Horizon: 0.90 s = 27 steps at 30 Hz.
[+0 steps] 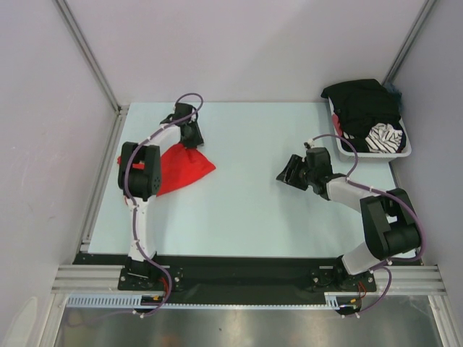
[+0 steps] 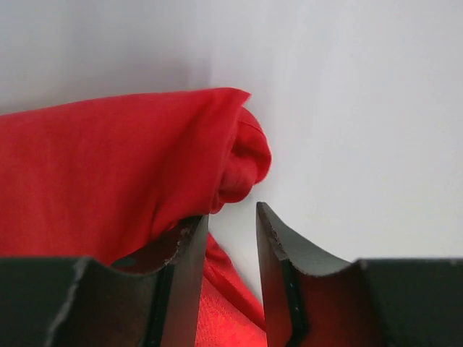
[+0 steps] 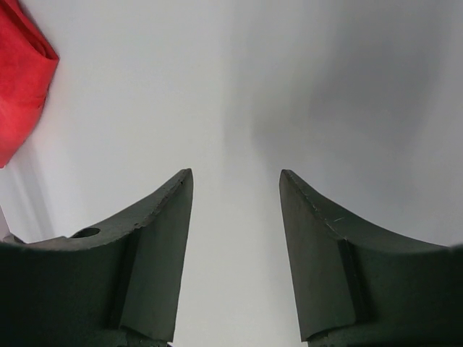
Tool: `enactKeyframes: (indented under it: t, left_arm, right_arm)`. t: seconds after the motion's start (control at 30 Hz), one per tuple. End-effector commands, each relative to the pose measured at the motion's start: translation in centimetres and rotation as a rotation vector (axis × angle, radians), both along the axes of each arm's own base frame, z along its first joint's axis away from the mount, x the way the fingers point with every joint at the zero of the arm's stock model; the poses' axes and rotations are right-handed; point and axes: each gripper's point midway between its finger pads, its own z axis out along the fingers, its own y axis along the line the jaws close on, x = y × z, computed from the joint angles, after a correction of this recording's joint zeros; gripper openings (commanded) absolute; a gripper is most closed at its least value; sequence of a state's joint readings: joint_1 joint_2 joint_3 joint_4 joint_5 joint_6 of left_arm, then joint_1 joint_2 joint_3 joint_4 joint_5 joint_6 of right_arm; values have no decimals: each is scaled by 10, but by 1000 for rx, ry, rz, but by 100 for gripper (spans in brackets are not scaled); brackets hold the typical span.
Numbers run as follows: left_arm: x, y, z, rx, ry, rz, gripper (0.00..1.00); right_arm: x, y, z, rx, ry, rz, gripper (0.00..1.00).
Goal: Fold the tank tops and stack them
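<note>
The red tank top (image 1: pixel 184 168) lies bunched on the left of the table, with a rolled corner (image 2: pixel 242 155) close in the left wrist view. My left gripper (image 1: pixel 194 139) (image 2: pixel 231 210) is down at its far tip. Its jaws stand narrowly apart, and a red fold runs between them low down, with bare table showing between the tips. The black tank top (image 1: pixel 362 108) is heaped in the white basket (image 1: pixel 402 152) at the back right. My right gripper (image 1: pixel 287 172) (image 3: pixel 235 173) hovers open over bare table at mid-right, holding nothing. The red cloth (image 3: pixel 22 79) shows at that view's left edge.
A black-and-white striped garment (image 1: pixel 383 137) lies in the basket beside the black one. Grey walls close the table at the back and on both sides, with a metal rail (image 1: pixel 101 181) along the left edge.
</note>
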<state>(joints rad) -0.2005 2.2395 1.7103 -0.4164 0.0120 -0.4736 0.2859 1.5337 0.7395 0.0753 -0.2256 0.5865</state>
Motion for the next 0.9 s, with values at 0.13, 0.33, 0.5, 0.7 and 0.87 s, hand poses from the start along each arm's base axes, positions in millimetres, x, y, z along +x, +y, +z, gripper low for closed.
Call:
enactKeyframes:
  t: [0.13, 0.33, 0.5, 0.7, 0.87]
  left_arm:
    - [-31, -36, 24, -51, -15, -192, 51]
    - [-46, -50, 53, -50, -59, -287, 57]
    - [-53, -61, 97, -38, -126, -364, 60]
    - [-33, -23, 127, 27, -161, -312, 63]
    - [-6, 11, 128, 252, -136, -297, 66]
  right_arm:
    - [9, -1, 15, 18, -63, -7, 56]
    - [8, 1, 11, 31, -53, 0, 56]
    - [8, 2, 7, 33, -44, 4, 56]
    - [8, 3, 3, 32, -34, 8, 56]
    - [8, 4, 3, 36, -34, 12, 56]
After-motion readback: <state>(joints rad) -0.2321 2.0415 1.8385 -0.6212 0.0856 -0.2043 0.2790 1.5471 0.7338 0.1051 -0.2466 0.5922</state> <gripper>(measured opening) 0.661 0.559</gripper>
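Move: The left hand is low at the forward part of the red tank top, with the cloth against its left finger; the top's middle lies about 8 cm back and 6 cm to its left, a few centimetres below. The top's far corner is some 5 cm ahead, straight in line, and its right-hand corner about 9 cm back and 6 cm to the right. From the right hand, the tank top's middle is roughly 30 cm left, 10 cm ahead and 5 cm below. The left fingers come free of the red cloth near its far corner, spreading from partly closed to about two-thirds open. The hand first draws back and left, low over the tank top, about 6 cm each way while turning some 15 degrees clockwise, then rises 12 cm and swings forward and right again to end above the far corner. ##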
